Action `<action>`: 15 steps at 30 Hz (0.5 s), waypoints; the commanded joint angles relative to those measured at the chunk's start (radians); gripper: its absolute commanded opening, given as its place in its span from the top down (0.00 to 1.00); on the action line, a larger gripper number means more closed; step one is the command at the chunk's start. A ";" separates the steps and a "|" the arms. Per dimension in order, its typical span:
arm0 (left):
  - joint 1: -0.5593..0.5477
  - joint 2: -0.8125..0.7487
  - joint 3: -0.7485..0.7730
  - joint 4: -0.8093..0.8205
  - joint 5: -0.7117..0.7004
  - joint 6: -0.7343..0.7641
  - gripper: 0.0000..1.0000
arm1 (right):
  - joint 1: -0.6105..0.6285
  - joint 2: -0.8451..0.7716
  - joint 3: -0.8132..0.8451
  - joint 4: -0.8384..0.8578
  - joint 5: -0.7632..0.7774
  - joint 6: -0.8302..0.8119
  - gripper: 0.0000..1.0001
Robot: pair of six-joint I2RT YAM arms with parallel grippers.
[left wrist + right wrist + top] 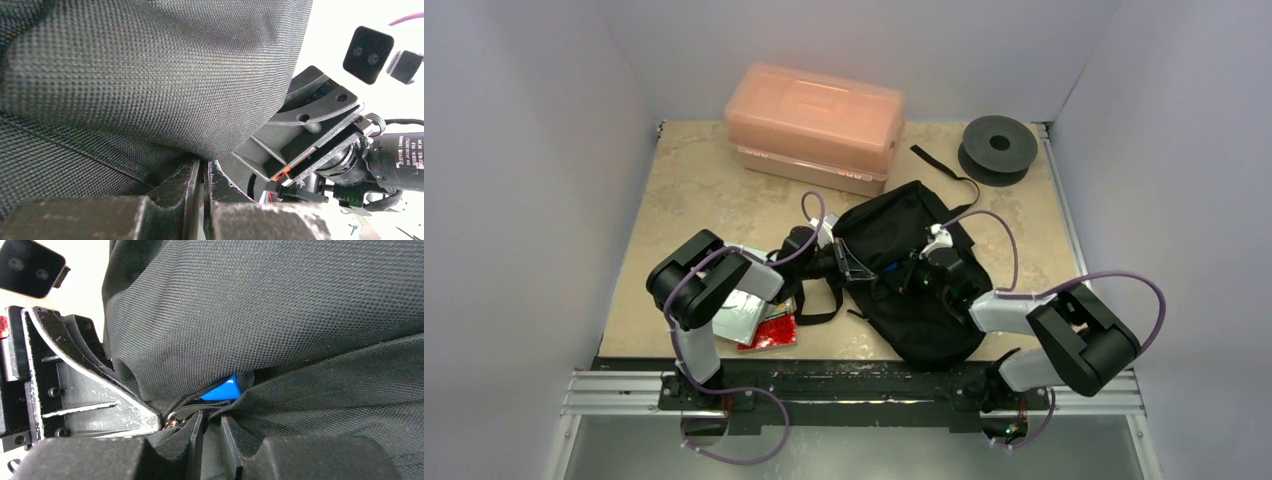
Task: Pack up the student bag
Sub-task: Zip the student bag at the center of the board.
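The student bag (924, 300), black woven fabric, lies in the middle of the table with both grippers at its left opening. My left gripper (848, 262) is shut on a fold of the bag (150, 75) at the opening's edge, its fingertips (204, 162) pressed together. My right gripper (916, 272) faces it from the other side. Its jaws (210, 416) stand slightly apart with a fold of the bag (280, 305) lying between them. A blue thing (223, 389) shows inside the gap of the zip, beside a brass zip pull (172, 419).
A translucent orange-pink box (814, 125) stands at the back. At the back right lies a black spool (997, 147), and a bag strap (944, 165) trails toward it. A red packet (771, 332) and a silvery packet (742, 305) lie under the left arm.
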 commanded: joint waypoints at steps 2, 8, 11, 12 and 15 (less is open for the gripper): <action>0.004 -0.041 -0.007 0.128 0.039 0.002 1.00 | -0.002 -0.064 0.024 -0.258 0.094 -0.040 0.71; 0.003 -0.011 -0.010 0.145 0.045 -0.003 1.00 | -0.003 -0.326 0.061 -0.470 0.067 0.015 0.49; 0.003 -0.010 -0.010 0.143 0.041 0.000 1.00 | -0.031 -0.389 0.081 -0.469 0.016 -0.006 0.44; 0.003 -0.010 -0.010 0.142 0.041 0.001 1.00 | -0.049 -0.388 0.085 -0.449 -0.019 -0.017 0.44; 0.003 -0.016 -0.006 0.127 0.041 0.009 1.00 | -0.140 -0.328 0.093 -0.357 -0.169 -0.059 0.44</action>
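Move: The near edge of the bag's half-zipped mouth lies right at the right fingertips, about 1 cm ahead, 1 cm to their left and 1 cm below. The zip slider is some 5 cm to the left of the right hand and 1 cm back, just below its height. A blue bottle shows in the mouth, about 2 cm ahead and 3 cm left of the right hand. The left hand is already shut at the slider, within about 1 cm. The mouth's near edge comes free of the right fingers, which open from a narrow gap to a little over half. The right hand eases to the right and slightly back, then mostly rises, about 5 cm up and 2.5 cm right in all, away from the slider with hardly any wrist turn. The left hand stays shut on the bag at the slider. ##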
